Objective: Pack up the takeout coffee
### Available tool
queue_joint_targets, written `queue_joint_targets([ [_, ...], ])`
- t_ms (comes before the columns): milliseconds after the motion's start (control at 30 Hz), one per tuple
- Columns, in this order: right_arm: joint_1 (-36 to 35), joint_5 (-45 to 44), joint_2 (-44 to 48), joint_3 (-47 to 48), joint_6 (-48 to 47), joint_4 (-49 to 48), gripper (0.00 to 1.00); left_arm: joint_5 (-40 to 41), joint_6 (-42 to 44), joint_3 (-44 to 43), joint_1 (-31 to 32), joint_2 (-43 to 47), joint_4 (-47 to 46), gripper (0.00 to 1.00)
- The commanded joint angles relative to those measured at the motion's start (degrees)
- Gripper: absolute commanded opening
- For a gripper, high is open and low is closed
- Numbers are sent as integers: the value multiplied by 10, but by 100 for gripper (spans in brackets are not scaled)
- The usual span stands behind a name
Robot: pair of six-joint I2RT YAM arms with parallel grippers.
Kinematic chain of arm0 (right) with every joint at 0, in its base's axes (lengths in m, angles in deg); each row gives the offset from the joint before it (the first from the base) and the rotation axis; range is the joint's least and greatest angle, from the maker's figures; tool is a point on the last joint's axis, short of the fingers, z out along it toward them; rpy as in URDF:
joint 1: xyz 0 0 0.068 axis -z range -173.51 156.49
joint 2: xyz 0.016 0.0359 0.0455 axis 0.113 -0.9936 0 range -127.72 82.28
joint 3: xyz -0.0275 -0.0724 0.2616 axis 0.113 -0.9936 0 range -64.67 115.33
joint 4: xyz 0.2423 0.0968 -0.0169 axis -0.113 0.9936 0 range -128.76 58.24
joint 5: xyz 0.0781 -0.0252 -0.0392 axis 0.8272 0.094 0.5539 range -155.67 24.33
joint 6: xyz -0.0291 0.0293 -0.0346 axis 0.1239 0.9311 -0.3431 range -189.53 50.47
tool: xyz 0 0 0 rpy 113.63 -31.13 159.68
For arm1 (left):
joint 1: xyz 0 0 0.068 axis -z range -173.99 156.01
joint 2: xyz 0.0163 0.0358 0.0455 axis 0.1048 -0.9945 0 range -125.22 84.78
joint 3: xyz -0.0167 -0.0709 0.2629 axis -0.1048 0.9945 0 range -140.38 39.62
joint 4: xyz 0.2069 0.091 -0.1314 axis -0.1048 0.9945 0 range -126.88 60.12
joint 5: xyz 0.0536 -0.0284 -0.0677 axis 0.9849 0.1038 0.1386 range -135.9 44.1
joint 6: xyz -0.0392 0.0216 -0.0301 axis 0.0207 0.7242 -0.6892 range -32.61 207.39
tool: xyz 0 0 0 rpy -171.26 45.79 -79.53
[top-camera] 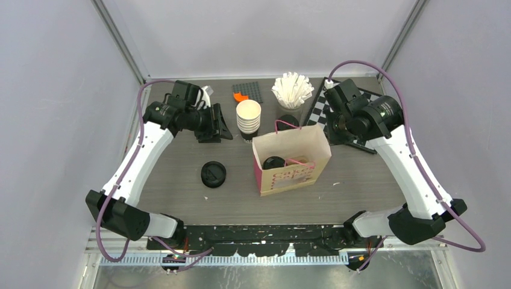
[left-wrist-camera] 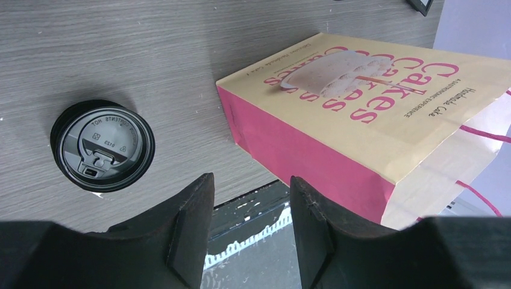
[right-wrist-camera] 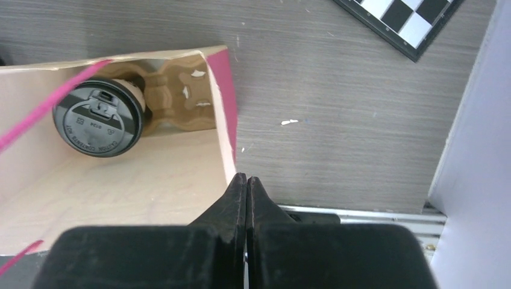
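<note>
One takeout coffee (right-wrist-camera: 97,123), a cream cup with a black lid, sits in a cardboard carrier inside the open paper bag (right-wrist-camera: 150,180). From above its lid (top-camera: 274,162) shows through the mouth of the bag (top-camera: 295,174), which stands mid-table. My right gripper (right-wrist-camera: 247,179) is shut with nothing in it. It hangs just off the bag's right rim, right of the bag from above (top-camera: 338,133). My left gripper (left-wrist-camera: 252,186) is open and empty, up at the back left (top-camera: 222,124). It looks down past the bag's printed side (left-wrist-camera: 361,120).
A stack of loose black lids (top-camera: 213,173) (left-wrist-camera: 102,147) lies left of the bag. Behind the bag stand lidless cream cups (top-camera: 248,115) and a holder of white straws (top-camera: 292,89). A checkerboard (top-camera: 319,108) (right-wrist-camera: 410,21) lies at the back right. A dark baseplate (top-camera: 248,91) is at the back.
</note>
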Motion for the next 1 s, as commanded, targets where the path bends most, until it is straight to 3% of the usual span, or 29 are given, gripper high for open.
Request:
queue_joint_targets([
  [0,12,-46,3,17,22,82,0,-13,-2,-2,2,24,-15,51],
  [267,31,-71,6,24,18,77,1,-31,2,7,2,26,-27,51],
  [467,31,-43,-38,130,20,36,29,-81,-6,33,11,26,-74,51],
  [700,32,19,-59,151,8,-52,53,-71,-30,45,85,-14,-122,49],
  [767,31,44,-57,140,7,-55,58,-60,-36,44,104,-25,-132,48],
  [967,32,51,-20,44,5,-57,59,-57,-36,29,136,-66,-139,47],
])
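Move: The paper bag, with a lidded cup already inside, is the aim of both hands. Its middle lies some 20 cm right and 4 cm back of the left hand, about 12 cm lower. From that hand the black lid is 5 cm left and 3 cm back, the cup stack 8 cm right and 10 cm ahead. From the right hand the bag's middle is about 9 cm left, 2 cm back and 17 cm down; another lidded cup stands 8 cm left and 12 cm ahead. Left hand sweeps 9 cm right towards the bag; right hand edges right, then rises forward-left with fingers opening. ##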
